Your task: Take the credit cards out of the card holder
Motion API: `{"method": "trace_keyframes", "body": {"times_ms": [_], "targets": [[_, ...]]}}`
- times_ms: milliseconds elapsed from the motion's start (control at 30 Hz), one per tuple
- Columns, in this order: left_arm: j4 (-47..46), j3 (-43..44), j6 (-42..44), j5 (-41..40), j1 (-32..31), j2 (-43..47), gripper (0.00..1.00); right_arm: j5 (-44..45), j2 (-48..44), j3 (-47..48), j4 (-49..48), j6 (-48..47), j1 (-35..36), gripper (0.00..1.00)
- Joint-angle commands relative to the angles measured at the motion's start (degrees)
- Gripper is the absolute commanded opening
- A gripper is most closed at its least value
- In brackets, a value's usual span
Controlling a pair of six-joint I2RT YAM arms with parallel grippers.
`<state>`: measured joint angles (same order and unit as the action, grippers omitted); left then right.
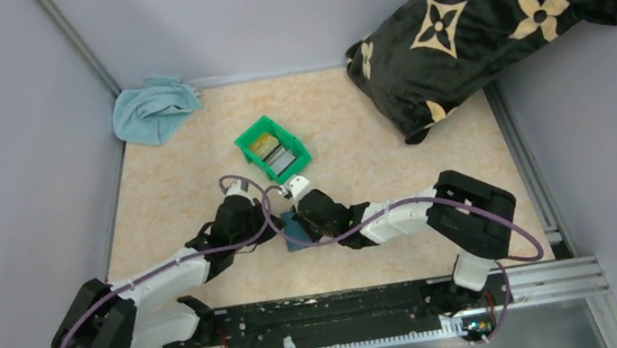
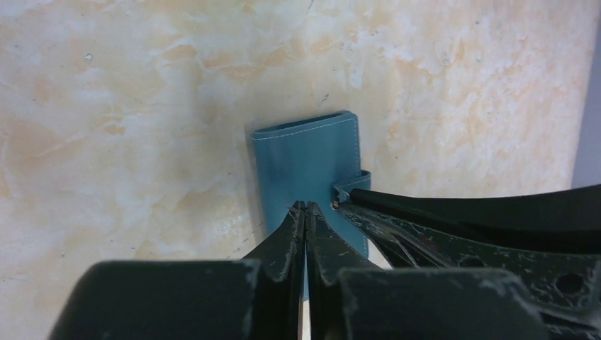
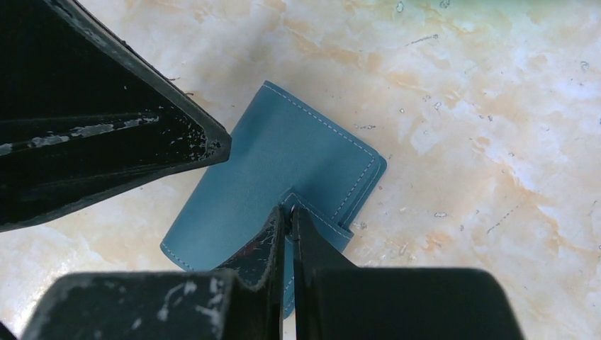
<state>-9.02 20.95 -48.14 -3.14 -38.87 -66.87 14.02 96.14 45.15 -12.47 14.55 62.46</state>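
Observation:
The teal-blue card holder (image 1: 293, 233) (image 2: 312, 159) (image 3: 283, 152) lies folded shut on the marbled table between both arms. In the left wrist view my left gripper (image 2: 305, 205) is shut, its tips held above the cover with nothing between them. In the right wrist view my right gripper (image 3: 288, 210) is shut on the holder's snap tab (image 3: 322, 223) at the edge. Its fingers (image 2: 397, 212) reach in from the right in the left wrist view. A tan credit card and a grey one (image 1: 274, 152) lie in the green bin. Any cards inside the holder are hidden.
The green plastic bin (image 1: 245, 140) stands just beyond the grippers. A light blue cloth (image 1: 152, 110) lies in the far left corner. A black pillow with tan flower shapes (image 1: 492, 12) fills the far right. Walls close in on both sides.

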Motion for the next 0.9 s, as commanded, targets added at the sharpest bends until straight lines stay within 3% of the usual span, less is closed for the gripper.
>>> {"method": "trace_keyframes", "body": {"times_ms": [0,133,200,467,667,767,867], "targets": [[-2.69,-0.73,-0.43,2.54,-0.17,2.74,0.11,-3.98,-4.55,-2.51,-1.29,4.45,-2.01,0.0],[-7.31,-1.97,-0.83,6.08,-0.24,2.69,0.35,-11.66,-8.82,-5.63,-5.42,7.95,-5.97,0.0],[-8.82,-2.59,-1.17,6.25,-0.24,0.98,0.36,-12.02,-9.75,-5.9,-5.46,7.97,-6.44,0.0],[-16.7,-2.32,-3.23,11.16,-0.24,-11.86,0.24,-11.32,-12.76,-8.21,-3.94,10.77,-8.05,0.0],[-15.62,-1.1,-3.08,12.0,-0.24,-13.86,0.23,-5.12,-16.04,-11.28,0.29,11.62,-8.71,0.0],[-13.91,-0.48,-2.42,11.38,-0.24,-11.58,0.26,-2.63,-16.71,-12.71,1.78,12.46,-8.75,0.0],[-12.2,0.11,-1.78,10.98,-0.24,-8.83,0.4,-0.7,-16.77,-13.72,3.28,13.85,-8.88,0.0]]}}
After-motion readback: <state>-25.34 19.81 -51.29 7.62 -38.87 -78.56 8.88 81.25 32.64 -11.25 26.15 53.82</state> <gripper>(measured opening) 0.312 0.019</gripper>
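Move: The right fingers already pinch the card holder's strap end, with the holder's middle about 1 cm to their left and 1 cm below; the green box stands roughly 16 cm ahead and 3 cm left. From the shut left hand, the holder's middle is level, some 4 cm right and 2 cm below. The strap end lies about 1 cm right of that middle, and the green box is around 16 cm ahead of the left hand, 1 cm right. Keeping its shut grip on the strap, the right hand pulls it about 6.5 cm right, off the holder's face and out past its right edge, rising some 2 cm partway, then sinking half of that while the wrist turns clockwise. The left hand lifts nearly 2 cm as its fingers part to about a third, then shifts 4 cm right and down again, bringing the open tips close over the holder's face beside the snap. ##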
